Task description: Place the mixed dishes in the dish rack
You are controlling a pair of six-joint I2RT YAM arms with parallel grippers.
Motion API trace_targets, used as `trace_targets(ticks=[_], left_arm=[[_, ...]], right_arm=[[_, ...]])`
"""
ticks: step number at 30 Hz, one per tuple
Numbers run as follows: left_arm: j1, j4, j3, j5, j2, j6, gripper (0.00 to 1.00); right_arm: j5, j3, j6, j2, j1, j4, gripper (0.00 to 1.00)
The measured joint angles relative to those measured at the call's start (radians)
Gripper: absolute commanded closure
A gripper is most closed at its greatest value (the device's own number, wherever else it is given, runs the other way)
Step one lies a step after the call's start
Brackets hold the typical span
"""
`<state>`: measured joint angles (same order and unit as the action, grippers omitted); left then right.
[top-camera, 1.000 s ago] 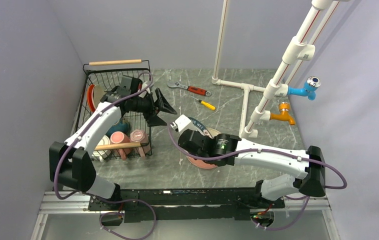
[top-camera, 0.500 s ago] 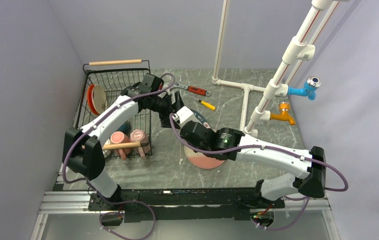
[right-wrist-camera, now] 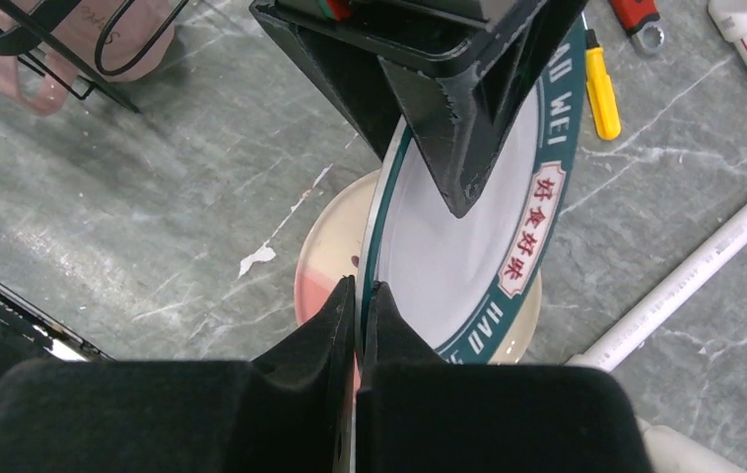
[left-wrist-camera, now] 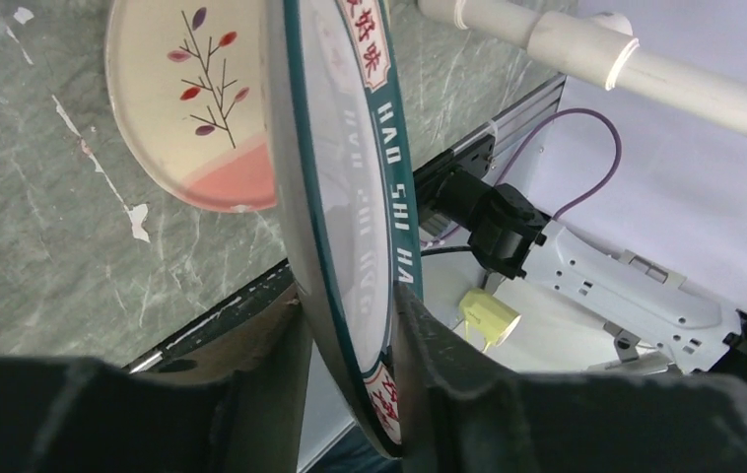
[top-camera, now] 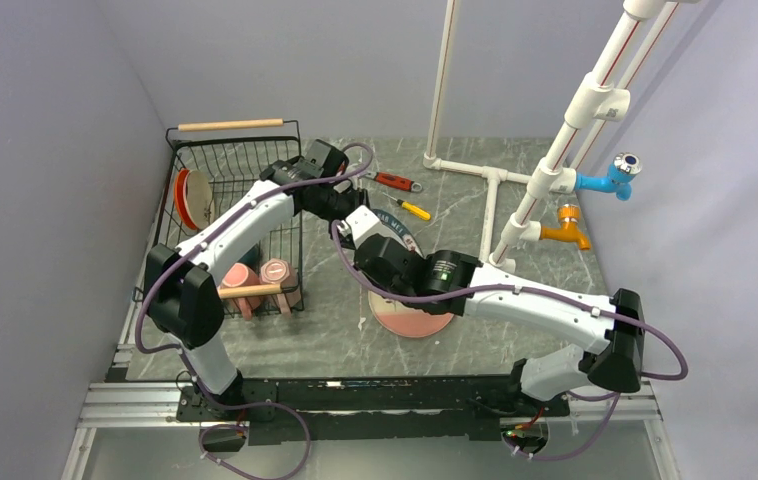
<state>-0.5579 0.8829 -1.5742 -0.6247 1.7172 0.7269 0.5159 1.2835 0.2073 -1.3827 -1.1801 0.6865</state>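
The lettered-rim plate point(top-camera: 400, 222) point(right-wrist-camera: 468, 246) stands on edge above the table, its teal rim with red characters showing. My right gripper point(right-wrist-camera: 358, 296) point(top-camera: 377, 245) is shut on its near rim. My left gripper point(left-wrist-camera: 350, 325) point(top-camera: 355, 213) straddles the opposite rim, one finger on each side of the plate point(left-wrist-camera: 345, 177), still closing. The black wire dish rack point(top-camera: 235, 150) stands at the left. It holds the orange-red plate point(top-camera: 185, 197) on edge and two pink mugs point(top-camera: 238, 277) point(top-camera: 276, 271). The teal bowl and white mug are hidden behind the left arm.
A cream plate with a pink band and branch motif point(top-camera: 410, 318) point(left-wrist-camera: 192, 118) lies flat on the table under the held plate. A red-handled wrench point(top-camera: 395, 181) and yellow screwdriver point(top-camera: 414, 209) lie behind. The white pipe frame point(top-camera: 495, 190) stands at the right.
My left arm swung from over the rack rightwards to the plate, and its fingers now sit around the far rim. My right gripper raised the plate slightly toward it.
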Motion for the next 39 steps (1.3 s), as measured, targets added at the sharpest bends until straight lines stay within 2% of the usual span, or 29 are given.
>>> trace_targets(ticks=[8, 13, 18, 21, 23, 30, 36, 39], left_arm=[[-0.001, 0.051, -0.005, 0.068, 0.000, 0.036, 1.00], [-0.002, 0.073, -0.012, 0.097, 0.000, 0.055, 1.00], [-0.002, 0.130, -0.055, 0.134, 0.000, 0.021, 1.00], [-0.005, 0.160, -0.103, 0.202, 0.000, -0.048, 1.00], [-0.005, 0.187, -0.142, 0.262, 0.000, -0.089, 1.00], [-0.005, 0.305, -0.270, 0.495, 0.000, -0.191, 1.00], [0.008, 0.386, -0.371, 0.687, -0.001, -0.241, 1.00], [0.028, 0.387, -0.379, 0.740, -0.012, -0.245, 1.00]], right_arm=[[-0.005, 0.011, -0.050, -0.046, -0.008, -0.013, 1.00], [-0.008, 0.012, -0.069, -0.050, -0.010, -0.017, 1.00], [-0.041, 0.032, -0.068, -0.055, -0.005, -0.019, 0.57], [-0.068, 0.051, -0.069, -0.049, 0.001, -0.029, 0.41], [-0.074, 0.051, -0.069, -0.029, 0.003, -0.040, 0.35], [-0.058, 0.038, -0.051, 0.105, 0.031, -0.093, 0.27], [-0.063, -0.025, 0.025, 0.210, 0.181, -0.121, 0.26], [-0.095, -0.055, 0.067, 0.220, 0.242, -0.119, 0.26]])
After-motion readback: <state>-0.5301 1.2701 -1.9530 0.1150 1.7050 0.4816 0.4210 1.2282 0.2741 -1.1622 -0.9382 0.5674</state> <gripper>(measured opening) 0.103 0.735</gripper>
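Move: The blue-rimmed plate is in the right fingers and between the left hand's half-open ones; its middle is about 7 cm right of the left hand, 2 cm back and 6 cm below. Counted from the left hand, the rack's middle is roughly 26 cm left, 3 cm ahead and 12 cm lower, with the blue bowl some 25 cm left and 4 cm back. From the right hand the blue-rimmed plate's middle lies about 4 cm ahead, 6 cm right, 4 cm below; the pink plate about 9 cm right, 8 cm back, 15 cm below. Easing left and down about a centimetre together, the hands pass over the blue-rimmed plate: the left fingers close on its rim, then the right ones open wide and let go. The left carries it about 12 cm left, also forward and up, towards the rack, wrist rolling some 45 degrees until its fingers point steeply down, while the emptied right rises, then swings right and forward, away from it. ##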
